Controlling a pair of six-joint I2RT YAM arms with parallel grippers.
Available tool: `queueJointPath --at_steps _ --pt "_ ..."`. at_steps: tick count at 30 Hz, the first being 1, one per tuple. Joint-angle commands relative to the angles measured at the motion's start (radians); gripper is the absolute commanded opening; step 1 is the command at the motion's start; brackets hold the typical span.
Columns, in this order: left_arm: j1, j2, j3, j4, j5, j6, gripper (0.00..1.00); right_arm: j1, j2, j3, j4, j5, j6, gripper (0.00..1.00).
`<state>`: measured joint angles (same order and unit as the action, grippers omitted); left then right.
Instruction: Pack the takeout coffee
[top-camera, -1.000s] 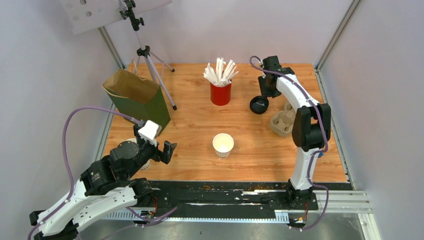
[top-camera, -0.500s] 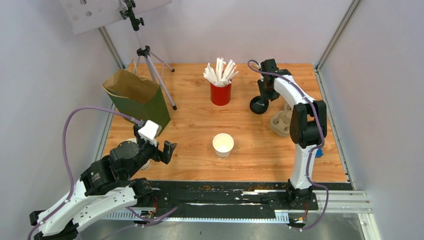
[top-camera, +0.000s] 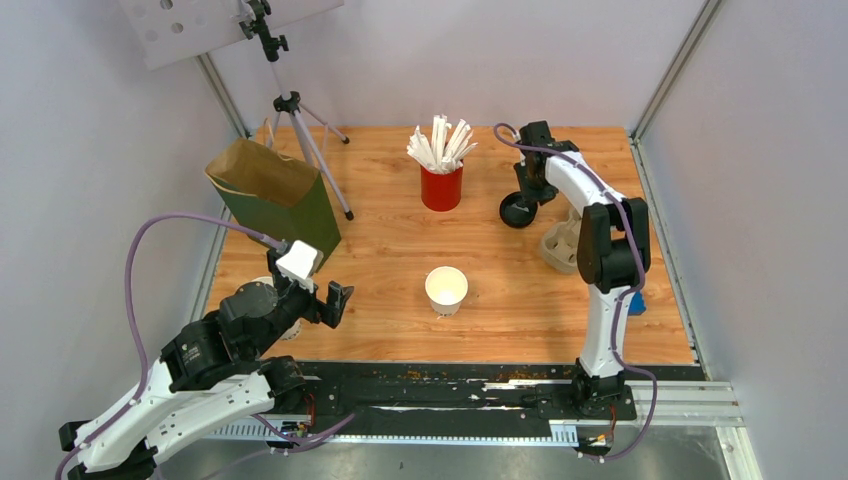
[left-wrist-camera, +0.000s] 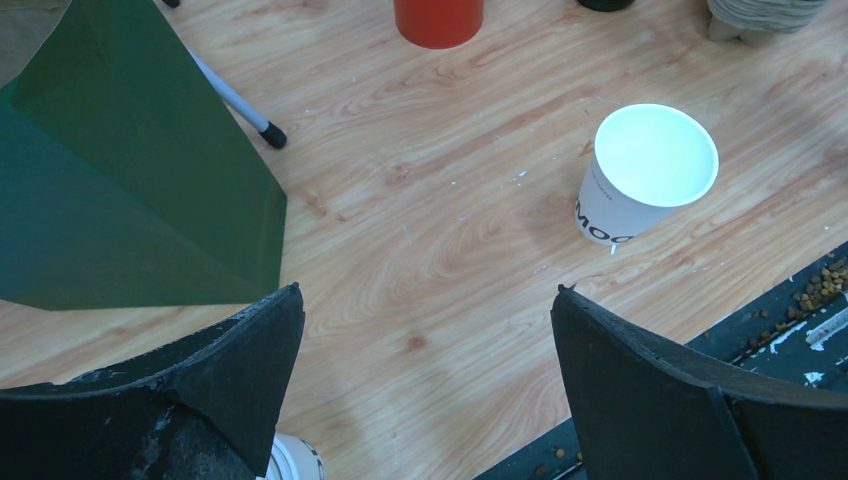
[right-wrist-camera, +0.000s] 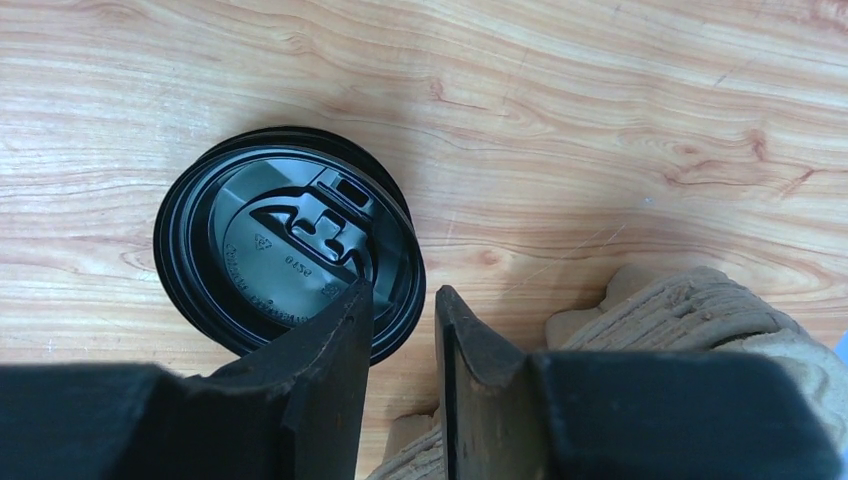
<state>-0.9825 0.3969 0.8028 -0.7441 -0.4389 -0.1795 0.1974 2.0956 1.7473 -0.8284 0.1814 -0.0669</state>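
The takeout coffee cup (top-camera: 446, 288) (left-wrist-camera: 645, 170) is a white paper cup standing open-topped, without a lid, in the middle of the table. A round black lid (top-camera: 517, 209) (right-wrist-camera: 285, 240) lies flat at the back right. My right gripper (top-camera: 523, 192) (right-wrist-camera: 405, 290) points down at the lid's right rim. Its jaws stand a narrow gap apart, one finger over the lid and the other just outside the rim, with bare wood showing between them. At the near left my left gripper (top-camera: 320, 285) (left-wrist-camera: 425, 292) hovers wide open, holding nothing.
A green paper bag (top-camera: 280, 200) (left-wrist-camera: 120, 180) stands open at the back left beside a tripod (top-camera: 300, 130). A red cup of white sticks (top-camera: 441, 185) stands at the back. Stacked cardboard carriers (top-camera: 565, 240) (right-wrist-camera: 690, 310) lie right of the lid. Another white cup (left-wrist-camera: 290, 462) sits under my left gripper.
The right gripper's jaws have narrowed around the lid's rim, and the right arm has lowered slightly. The left arm, cup and lid have not moved.
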Motion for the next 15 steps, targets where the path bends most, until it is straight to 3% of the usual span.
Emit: queueJointPath --at_steps 1,4,15 --pt "-0.003 0.010 -0.002 0.017 -0.004 0.007 1.00 -0.007 0.013 0.015 0.031 0.010 -0.012 0.29" --pt "-0.004 0.011 -0.002 0.017 -0.004 0.006 1.00 -0.007 0.015 0.014 0.032 0.011 -0.013 0.27" --pt "-0.004 0.010 -0.002 0.016 -0.003 0.008 1.00 -0.006 -0.002 0.014 0.030 0.026 -0.020 0.06"
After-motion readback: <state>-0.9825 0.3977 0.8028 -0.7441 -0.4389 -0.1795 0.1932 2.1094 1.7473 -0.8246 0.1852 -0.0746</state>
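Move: The black lid stack I am going for has its middle about 4 cm to the left of my right hand, level with it fore and aft and about 1 cm lower, so my fingertips are at its right rim. The cup carrier stack sits some 8 cm right and 8 cm back from that hand, and the red straw cup about 23 cm left and 2 cm ahead. From my left hand, the lid stack is roughly 29 cm ahead, 43 cm right and 18 cm below. I sink my right hand the last half centimetre or so beside the lids' right rim, then stop going down and shut the fingers from about a third open to almost closed. One fingertip comes over the inside of the rim and the other against its outside, pinching the edge while the hand eases a touch left, still pointing steeply down. ##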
